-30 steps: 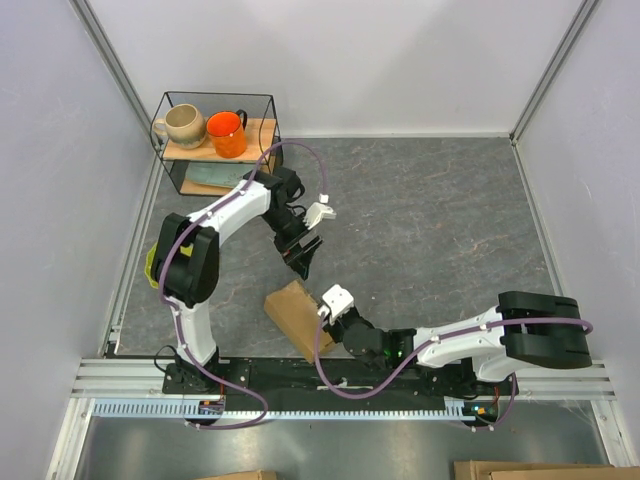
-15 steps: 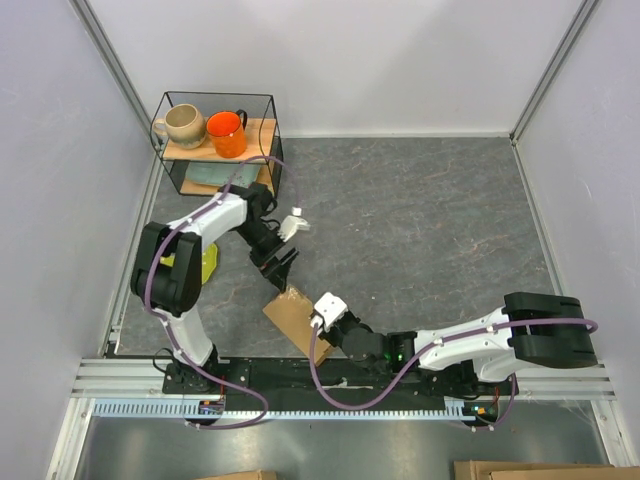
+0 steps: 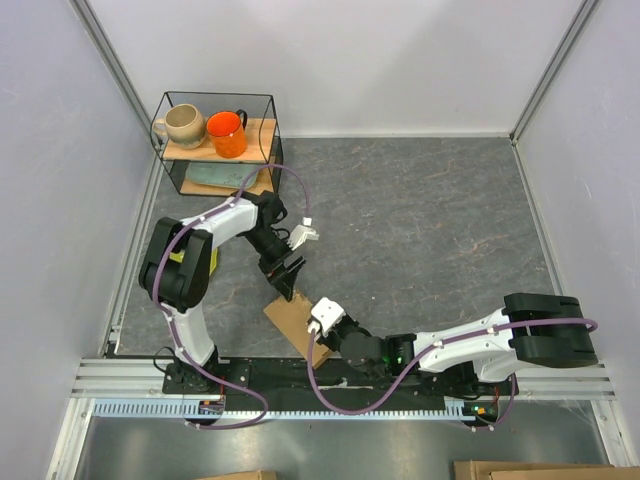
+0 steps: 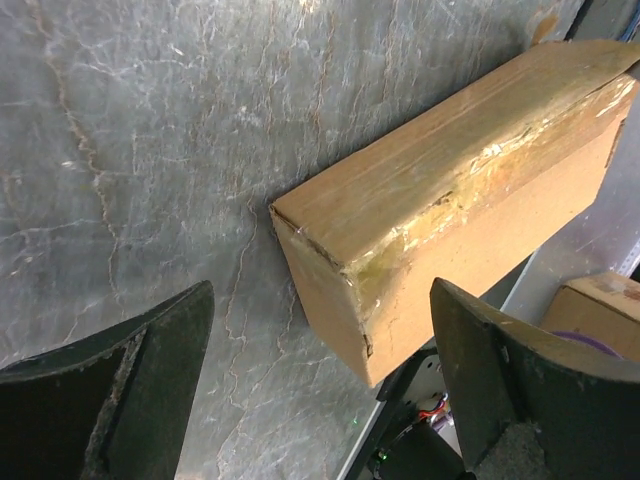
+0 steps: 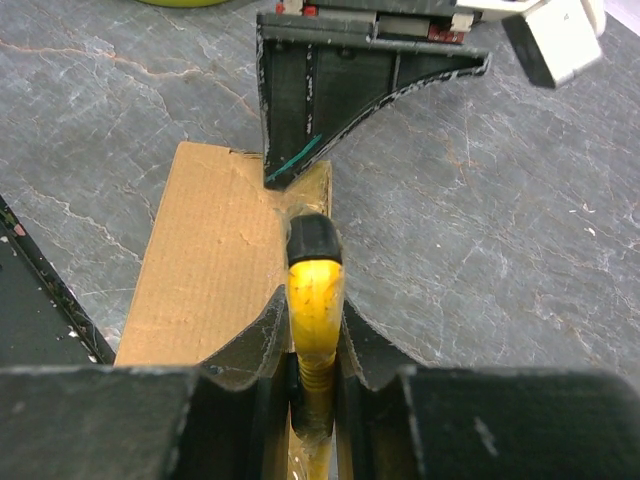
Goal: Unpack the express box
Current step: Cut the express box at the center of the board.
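The express box (image 3: 288, 316) is a brown taped cardboard box, standing on a narrow side near the table's front edge. My left gripper (image 3: 287, 283) hangs open over its far end. In the left wrist view the box (image 4: 450, 190) runs between the gripper's (image 4: 320, 290) spread fingers, neither touching. My right gripper (image 3: 314, 332) is shut on a yellow tool (image 5: 316, 295) with a black tip. That tip rests at the box's (image 5: 215, 260) top edge, just below the left fingers (image 5: 320, 100).
A wire shelf (image 3: 170, 165) at the back left holds a beige mug (image 3: 183, 124) and an orange mug (image 3: 227, 133). A yellow-green plate (image 3: 176, 258) shows behind the left arm. The metal rail (image 3: 120, 375) runs along the front edge, close to the box.
My left gripper has come down and toward the front, from above the table to the box's far end. The right gripper with the yellow tool has risen slightly and turned a little.
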`<state>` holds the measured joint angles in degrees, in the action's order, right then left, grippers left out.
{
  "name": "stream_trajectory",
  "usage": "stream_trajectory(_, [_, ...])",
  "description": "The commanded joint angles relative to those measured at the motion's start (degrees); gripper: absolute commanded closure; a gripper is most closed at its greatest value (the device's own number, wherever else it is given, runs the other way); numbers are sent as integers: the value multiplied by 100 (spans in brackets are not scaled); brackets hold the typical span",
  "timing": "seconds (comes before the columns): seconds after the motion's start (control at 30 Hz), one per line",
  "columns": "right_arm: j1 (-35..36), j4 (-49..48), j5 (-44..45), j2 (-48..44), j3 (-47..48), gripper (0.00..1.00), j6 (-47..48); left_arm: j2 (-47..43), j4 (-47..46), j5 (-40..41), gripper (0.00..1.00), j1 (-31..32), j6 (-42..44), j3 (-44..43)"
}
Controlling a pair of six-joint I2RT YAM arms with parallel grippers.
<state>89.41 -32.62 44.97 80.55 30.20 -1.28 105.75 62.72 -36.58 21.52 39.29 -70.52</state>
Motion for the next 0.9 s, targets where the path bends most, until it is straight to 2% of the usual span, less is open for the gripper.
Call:
stream_trajectory(0.0, [33,-87,91,-128,233,100,-47,112,-313,142,9,10,53,152])
stream_trajectory(0.23, [42,-104,187,-347,57,100,-233,173,-778,643,47,89,-53,548])
stream_trajectory(0.4, [-28,-744,355,-734,30,100,373,182,-875,661,67,212,-62,583])
stream_trajectory(0.43, [-72,-894,302,-725,48,100,618,174,-884,669,74,247,-62,575])
stream_trajectory(0.57, [-502,-1929,-277,-304,100,100,945,165,-867,670,76,274,-70,583])
stream_trajectory(0.7, [-1161,-2695,-1165,406,162,100,822,147,-858,643,78,274,-88,575])
stream_trajectory(0.87, [-1408,-3381,-1824,1110,390,100,743,182,-823,617,78,274,-123,531])
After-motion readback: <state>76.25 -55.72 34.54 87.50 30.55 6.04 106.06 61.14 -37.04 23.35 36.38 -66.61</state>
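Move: The taped far corner of the express box sits just below the open left fingers, about 2 cm back, level sideways and 2 cm down; the box's middle is about 7 cm back and 3 cm right of that hand, 4 cm down. From the knife-holding right hand the box's middle is about 4 cm back, 3 cm left and 6 cm below. The green plate lies roughly 22 cm left and 8 cm farther out from the left hand, 6 cm lower. Left fingers pinch the box's taped far corner; right arcs the knife 6 cm up, then 7 cm forward. ##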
